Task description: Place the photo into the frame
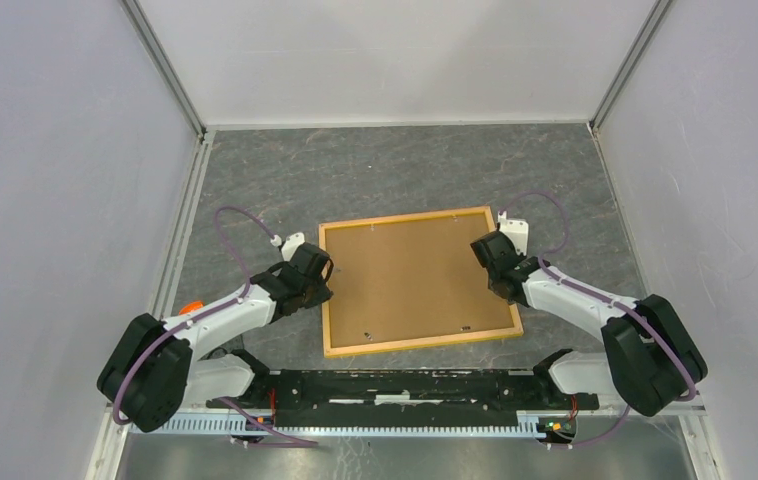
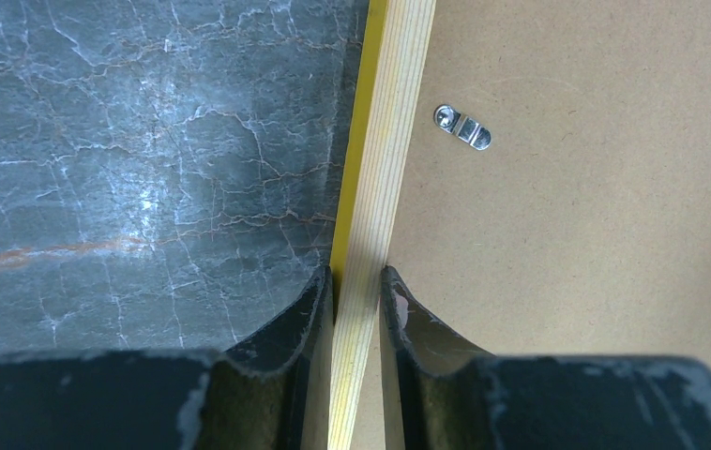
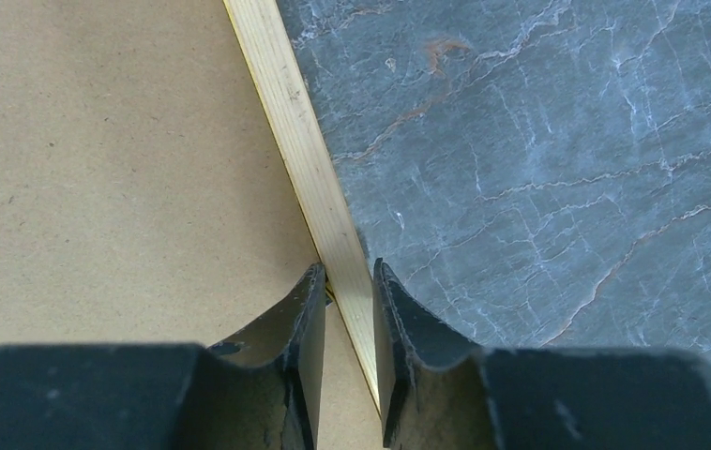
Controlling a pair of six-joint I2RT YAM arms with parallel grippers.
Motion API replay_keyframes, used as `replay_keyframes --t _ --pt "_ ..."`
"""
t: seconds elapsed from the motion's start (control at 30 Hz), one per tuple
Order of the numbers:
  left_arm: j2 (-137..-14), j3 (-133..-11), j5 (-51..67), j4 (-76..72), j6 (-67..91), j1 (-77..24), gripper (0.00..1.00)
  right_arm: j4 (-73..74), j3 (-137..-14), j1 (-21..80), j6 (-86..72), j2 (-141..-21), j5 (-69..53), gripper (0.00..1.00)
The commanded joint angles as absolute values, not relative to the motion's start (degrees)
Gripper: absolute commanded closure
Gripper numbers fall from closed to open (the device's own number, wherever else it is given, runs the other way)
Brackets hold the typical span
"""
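The orange-yellow wooden frame lies back-up in the middle of the table, with a brown backing panel filling it. My left gripper is at the frame's left rail. In the left wrist view that gripper is shut on the pale rail, one finger on each side. My right gripper is at the right rail. In the right wrist view it is shut across the rail. The photo is out of view.
A small metal turn clip is on the backing panel near the left rail. Grey marbled tabletop surrounds the frame. White walls enclose the left, right and far sides.
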State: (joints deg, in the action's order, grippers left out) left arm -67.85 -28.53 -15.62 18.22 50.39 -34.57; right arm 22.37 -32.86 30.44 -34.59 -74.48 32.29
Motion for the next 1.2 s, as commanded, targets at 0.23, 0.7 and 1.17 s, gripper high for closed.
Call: replay_keyframes --t 0.23,0.7,1.17 --pt "-67.4 -27.4 -15.3 19.7 53.2 -34.4 0.97 26.8 -31.7 31.5 -34.1 -78.3 22.3 0.7" --pt "-59.5 -20.1 1.2 13.2 52.3 -34.5 0.83 -1.2 -38.4 25.8 -20.0 -88.7 10.9 0.34" --pt "-52.6 -17.1 8.5 -1.5 51.9 -50.8 0.42 7.8 -81.0 27.3 -7.6 -114.7 -8.6 0.18"
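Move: Both hands are already on the backed frame's short sides. From the left hand the frame's middle lies about 18 cm right and 5 cm ahead; a metal left-side clip sits roughly 6 cm ahead and 3 cm right. From the right hand, the frame's middle is some 19 cm left and 3 cm ahead, its far right corner about 20 cm ahead and 3 cm left, and the near right clip 10 cm back and 9 cm left, all near fingertip height. Forward and then increasingly leftward, the right hand swings its side of the frame round by about 25 cm, low over the table, its fingers opening wide early and the hand turning counter-clockwise. The left hand keeps its pinch at first while drawing back, then opens and veers right as well, rolling and turning clockwise, and comes off the frame's edge. ##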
